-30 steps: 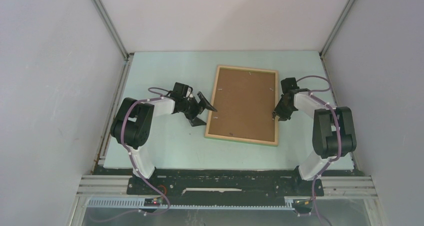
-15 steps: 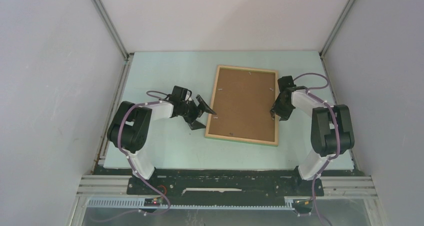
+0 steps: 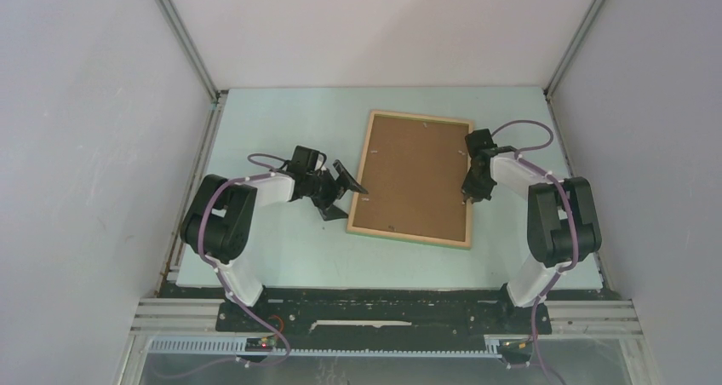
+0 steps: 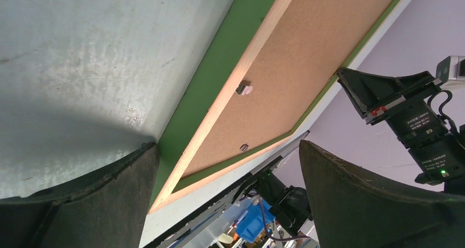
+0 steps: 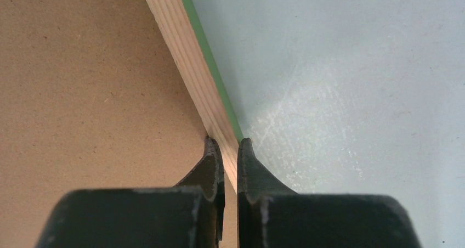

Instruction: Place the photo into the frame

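The frame point(image 3: 409, 237) lies flat mid-table, light wood face up, a green edge showing below. Inside it sits the photo point(image 3: 415, 174), brown board back up, its picture side hidden. My right gripper point(image 3: 467, 199) is shut, tips pointing down at the frame's right rail point(image 5: 181, 56), which shows through the thin slit between the tips point(image 5: 230, 141); the photo's board point(image 5: 82, 67) lies just left. My left gripper point(image 3: 356, 198) stands open at the frame's left rail point(image 4: 219, 111), which lies between its fingers point(image 4: 98, 204).
Small metal tabs point(image 4: 244, 87) stick out over the board along the frame's inner edge. White enclosure walls point(image 3: 102, 146) close in the table on three sides. The right arm point(image 4: 417, 122) shows across the frame in the left wrist view.
My right gripper has shut but barely moved. The frame has slid slightly to the left. The left arm has barely moved.
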Robot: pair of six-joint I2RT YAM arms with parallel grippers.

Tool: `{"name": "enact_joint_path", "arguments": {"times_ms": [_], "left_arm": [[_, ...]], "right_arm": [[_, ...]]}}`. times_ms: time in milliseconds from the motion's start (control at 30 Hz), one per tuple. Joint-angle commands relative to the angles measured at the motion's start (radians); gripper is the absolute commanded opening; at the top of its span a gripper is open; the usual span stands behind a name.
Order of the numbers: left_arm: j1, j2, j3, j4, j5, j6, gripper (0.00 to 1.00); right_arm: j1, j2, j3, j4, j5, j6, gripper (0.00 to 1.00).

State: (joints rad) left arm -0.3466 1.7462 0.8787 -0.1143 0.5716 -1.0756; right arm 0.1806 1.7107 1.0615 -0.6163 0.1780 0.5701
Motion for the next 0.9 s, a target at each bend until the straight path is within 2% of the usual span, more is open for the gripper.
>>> {"name": "enact_joint_path", "arguments": {"times_ms": [0,200,233,267,367,433,533,667,867], "left_arm": [[-0.012,-0.037,-0.027,0.02,0.007,-0.02,0.97],[-0.017,-0.054,-0.042,0.02,-0.002,-0.028,0.97],[-0.023,-0.061,-0.048,0.026,0.004,-0.034,0.98],[-0.03,-0.068,-0.059,0.039,0.007,-0.041,0.99],[-0.054,-0.092,-0.104,0.088,0.022,-0.083,1.0],[-0.062,-0.109,-0.132,0.109,0.023,-0.097,1.0],[-0.069,-0.142,-0.205,0.214,0.018,-0.109,1.0],[-0.111,-0.23,-0.309,0.321,0.001,-0.142,1.0],[-0.263,-0.361,-0.368,0.344,-0.069,-0.151,1.0]], "right_arm": [[0.024,-0.023,0.018,0.06,-0.038,0.062,0.0],[0.019,-0.063,0.017,0.09,-0.091,-0.013,0.0],[0.02,-0.071,0.017,0.105,-0.11,-0.041,0.04],[0.018,-0.071,0.022,0.111,-0.141,-0.066,0.12],[-0.007,-0.04,0.054,0.076,-0.193,-0.108,0.51],[-0.03,-0.03,0.049,0.091,-0.248,-0.118,0.63],[-0.047,-0.002,0.045,0.103,-0.274,-0.132,0.74],[-0.045,0.042,0.045,0.163,-0.355,-0.161,0.76],[-0.023,0.074,0.055,0.253,-0.465,-0.191,0.77]]}}
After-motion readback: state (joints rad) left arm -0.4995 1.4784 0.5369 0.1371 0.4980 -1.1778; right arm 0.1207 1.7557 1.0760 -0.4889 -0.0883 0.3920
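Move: Nearly under the left hand runs the frame's left rail, one wide-open finger at its outer side; its near-left corner lies about 7 cm back and 1 cm left, some 2 cm lower. The left-side clip is 1 cm ahead and 3 cm right, the near-side clip 6 cm back and 9 cm right. The right hand's nearly shut tips are on the right rail, 1 cm below; the near-right corner is 11 cm back and 1 cm right, the far-right clip 11 cm ahead and 1 cm left. Sliding back about 7 cm after a brief hold, the wide-open left hand follows the left rail towards its near corner, one finger still against the outer side. Meanwhile the right hand opens wide around the right rail and shifts some 3 cm forward and left, turning roughly 10 degrees counter-clockwise as its left side rises; its outer finger stays at the rail's green side while the inner one spreads over the board. ##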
